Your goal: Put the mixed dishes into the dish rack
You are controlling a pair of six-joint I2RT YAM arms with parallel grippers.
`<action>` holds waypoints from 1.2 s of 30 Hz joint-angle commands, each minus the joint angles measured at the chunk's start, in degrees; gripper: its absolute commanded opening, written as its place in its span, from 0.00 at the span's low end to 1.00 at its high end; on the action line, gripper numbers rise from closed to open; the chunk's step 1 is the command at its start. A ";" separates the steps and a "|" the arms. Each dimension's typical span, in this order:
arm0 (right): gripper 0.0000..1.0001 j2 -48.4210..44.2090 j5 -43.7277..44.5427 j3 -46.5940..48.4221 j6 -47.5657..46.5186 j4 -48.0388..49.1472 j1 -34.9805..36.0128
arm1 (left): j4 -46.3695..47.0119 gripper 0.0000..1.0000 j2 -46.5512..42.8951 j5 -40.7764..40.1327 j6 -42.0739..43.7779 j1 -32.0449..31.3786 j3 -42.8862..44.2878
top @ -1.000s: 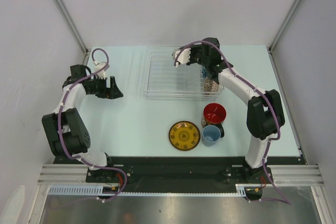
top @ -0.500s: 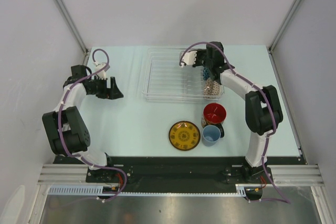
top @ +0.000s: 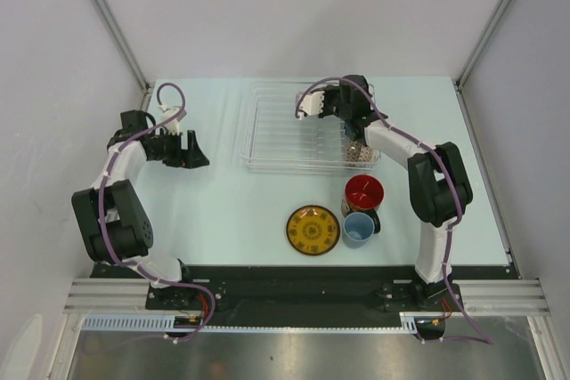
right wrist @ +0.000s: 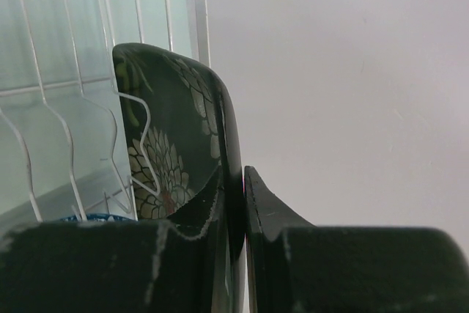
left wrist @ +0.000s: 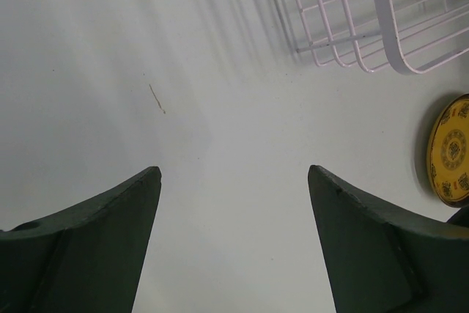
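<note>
My right gripper (right wrist: 238, 174) is shut on the rim of the black square floral plate (right wrist: 172, 108). The plate stands upright among the wires at the right end of the dish rack (top: 280, 131). In the top view that gripper (top: 349, 118) hangs over the rack's right end and hides the plate. A small patterned bowl (top: 359, 154) sits in the rack's near right corner. A sliver of blue (right wrist: 91, 218) shows beside the plate. The yellow plate (top: 313, 230), red-inside cup (top: 363, 191) and light blue cup (top: 358, 230) are on the table. My left gripper (left wrist: 233, 174) is open and empty.
The left gripper (top: 191, 150) hovers over bare table left of the rack. The rack's corner (left wrist: 366, 31) and the yellow plate (left wrist: 448, 150) show at the right of its view. Grey walls enclose the table on three sides.
The right arm's elbow has swung left and its wrist has shifted slightly over the rack's right end, still gripping the plate. The left arm has not moved.
</note>
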 commanded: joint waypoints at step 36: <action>1.00 -16.63 18.47 1.95 26.96 -15.51 9.14 | -0.04 0.86 -1.92 1.94 0.88 0.42 2.37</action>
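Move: My right hand still pinches the rim of the black plate, whose middle lies roughly 3 cm ahead and 7 cm below it, about level sideways, already inside the dish rack. The rack's middle is some 4 cm back, 9 cm left and 14 cm down. The blue bowl sits about 8 cm back, 5 cm right and 12 cm below. From my left hand the plate is some 20 cm ahead, 43 cm right and 2 cm higher. My right hand eases the black plate down about 3 cm, with a small sway to the left and back, while my fingers begin to part and let go of its rim. Then, opening wide, I pull back about 3 cm and rise some 6 cm off the plate, my wrist turning about 10 degrees clockwise. ##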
